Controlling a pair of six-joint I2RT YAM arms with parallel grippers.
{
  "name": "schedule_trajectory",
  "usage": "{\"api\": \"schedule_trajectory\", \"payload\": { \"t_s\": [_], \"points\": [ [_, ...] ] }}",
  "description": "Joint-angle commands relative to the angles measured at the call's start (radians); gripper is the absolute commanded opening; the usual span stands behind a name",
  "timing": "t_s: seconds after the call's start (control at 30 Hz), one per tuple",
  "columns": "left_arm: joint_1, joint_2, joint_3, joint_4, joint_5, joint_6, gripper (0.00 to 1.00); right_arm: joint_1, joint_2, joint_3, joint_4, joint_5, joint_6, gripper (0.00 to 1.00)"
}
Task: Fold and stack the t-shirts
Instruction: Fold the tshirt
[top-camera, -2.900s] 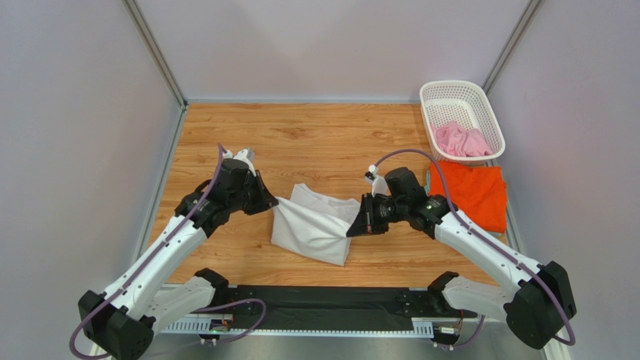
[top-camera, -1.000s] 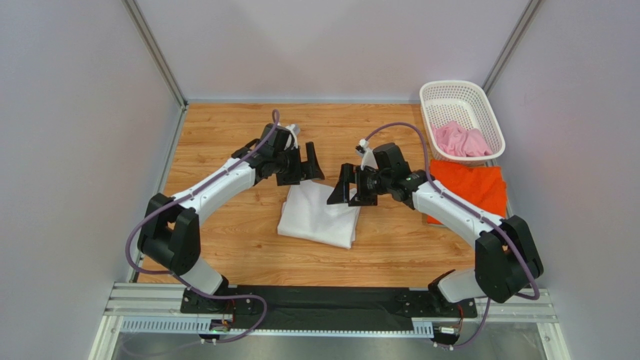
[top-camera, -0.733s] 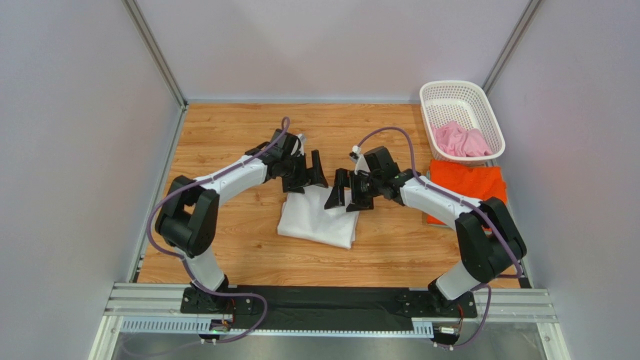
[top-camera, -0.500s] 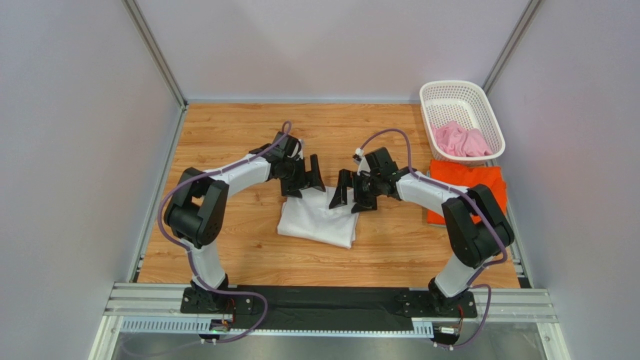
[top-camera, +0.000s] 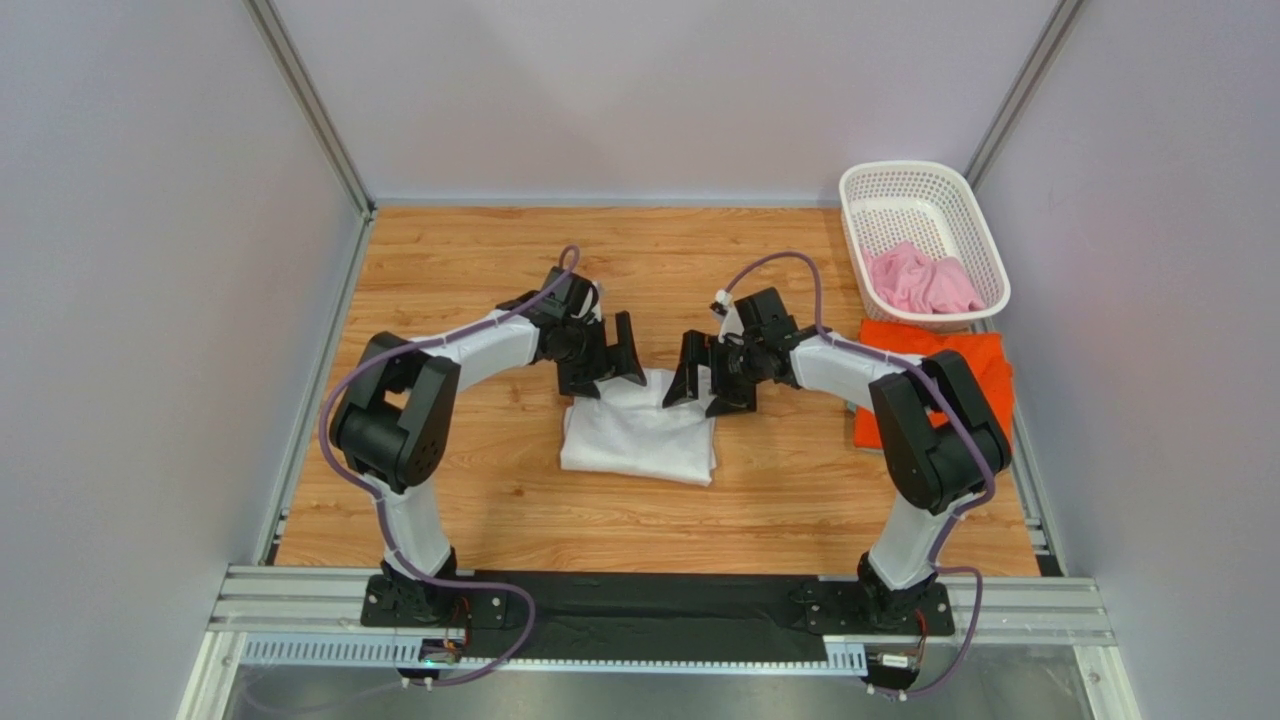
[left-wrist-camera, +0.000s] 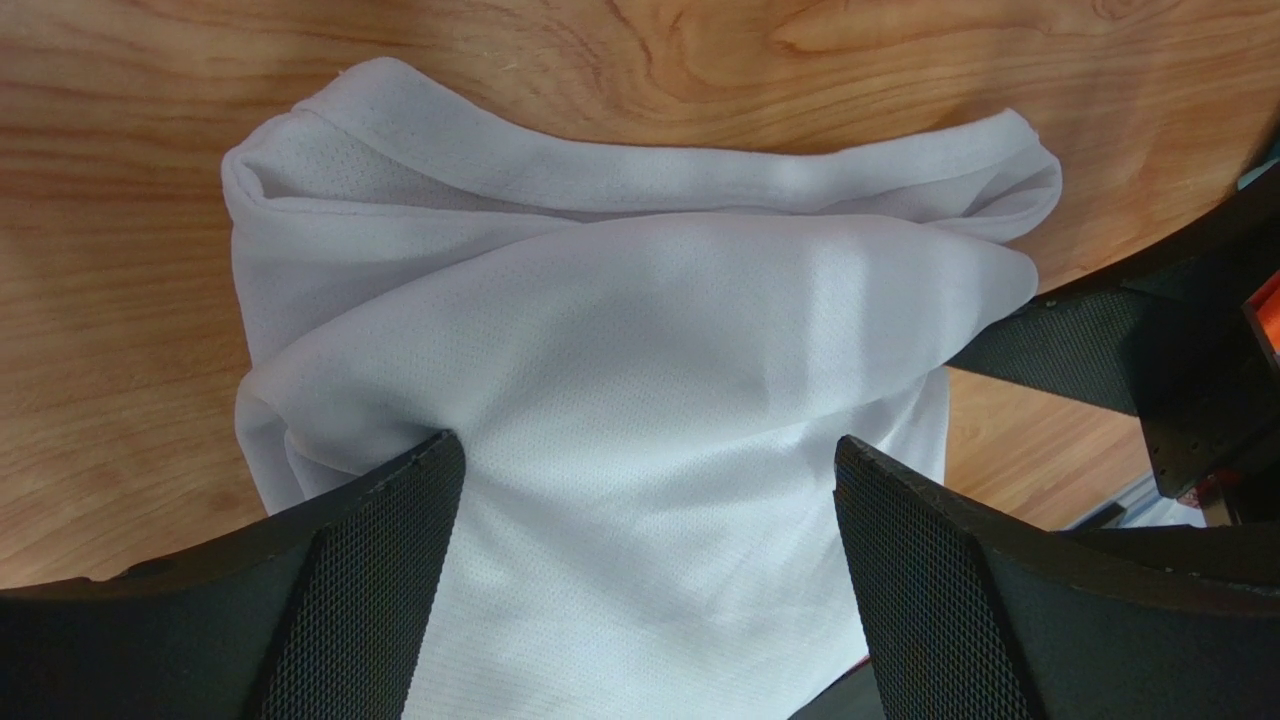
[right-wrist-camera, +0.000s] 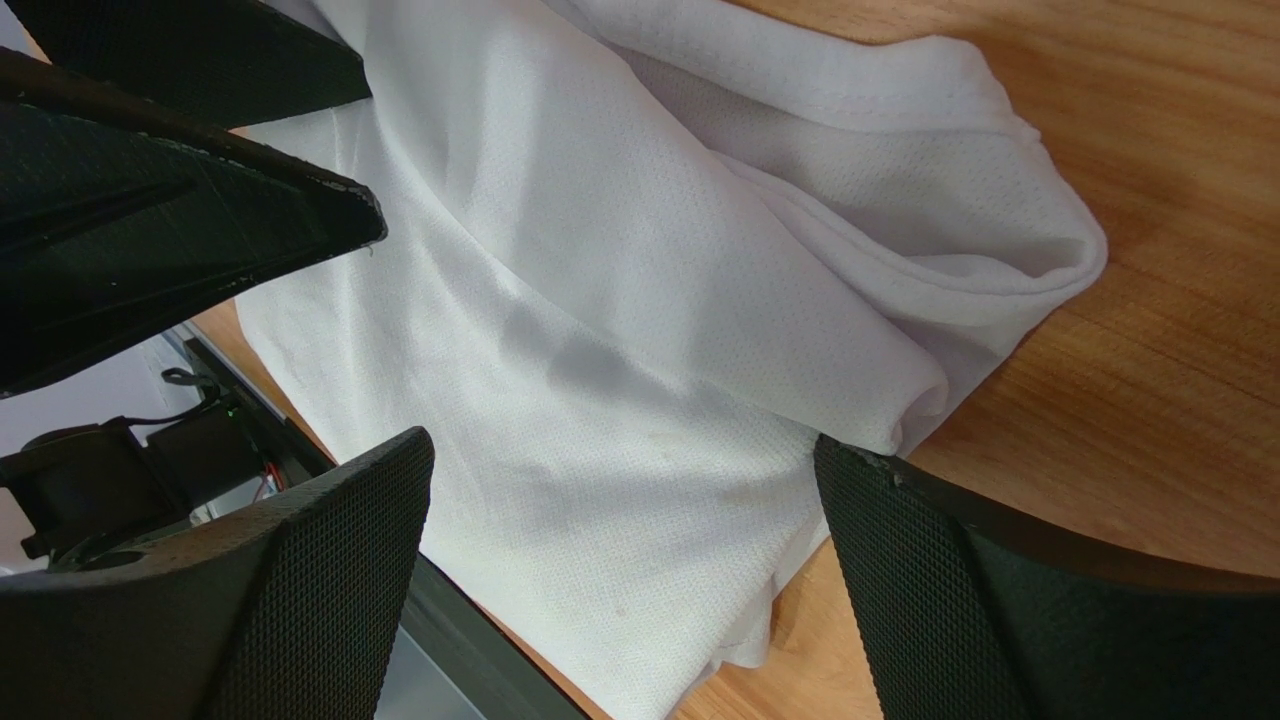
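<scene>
A white t-shirt (top-camera: 639, 438) lies folded in a loose rectangle at the middle of the wooden table. My left gripper (top-camera: 609, 360) hovers open over its far left edge, and my right gripper (top-camera: 703, 375) hovers open over its far right edge. In the left wrist view the white t-shirt (left-wrist-camera: 631, 375) fills the gap of the left gripper (left-wrist-camera: 643, 446), and nothing is pinched. The right gripper (right-wrist-camera: 619, 447) likewise straddles the white t-shirt (right-wrist-camera: 676, 300) loosely. An orange t-shirt (top-camera: 984, 365) lies flat at the right, and a pink one (top-camera: 924, 281) is bunched in the basket.
The white lattice basket (top-camera: 902, 173) stands at the far right corner. The right arm's elbow (top-camera: 932, 428) overlaps the orange shirt's left part. Each gripper's black fingers show in the other's wrist view: the right's (left-wrist-camera: 1142, 345) and the left's (right-wrist-camera: 150, 210). Grey walls enclose the table.
Both grippers let go of the white t-shirt and came down to its far edge, then drew slightly apart and lower over it. The shirt now lies flatter and more squared.
</scene>
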Motion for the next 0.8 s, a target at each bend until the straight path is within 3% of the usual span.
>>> {"api": "schedule_trajectory", "payload": {
  "t_s": [0.0,0.2,0.5,0.6,0.77],
  "points": [
    [0.002,-0.071,-0.046,-0.012,-0.021,0.004,0.99,-0.007,0.002,0.015,-0.025,0.076,-0.069,1.00],
    [0.002,-0.254,-0.069,-0.064,-0.081,0.052,0.99,-0.001,-0.196,0.038,-0.091,0.105,-0.106,1.00],
    [0.002,-0.776,-0.236,-0.161,-0.275,0.018,1.00,0.024,-0.582,-0.072,-0.167,0.316,-0.058,1.00],
    [0.002,-0.923,-0.292,-0.199,-0.345,-0.007,1.00,0.021,-0.640,-0.121,-0.165,0.367,-0.017,1.00],
    [0.002,-1.100,-0.401,-0.273,-0.486,-0.057,1.00,0.018,-0.600,-0.160,-0.174,0.292,-0.005,0.99]
  ]
}}
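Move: The folded white t-shirt lies under both open grippers, its middle about 2 cm below them. From the left hand it is roughly 5 cm back and 3 cm to the right; from the right hand, some 7 cm to the left and 3 cm back. The orange folded stack sits about 29 cm to the right of the right hand and 2 cm ahead, with the white basket some 25 cm ahead and 28 cm to the right of that hand. Lift both wide-open grippers clear of the white t-shirt and part them to its two sides. Bring the left one up about 17 cm, swinging it left and back off the shirt with its fingers tipping up some 30 degrees; raise the right one to nearly 15 cm while easing it right, tip its fingers up too, then let it sink slightly. ##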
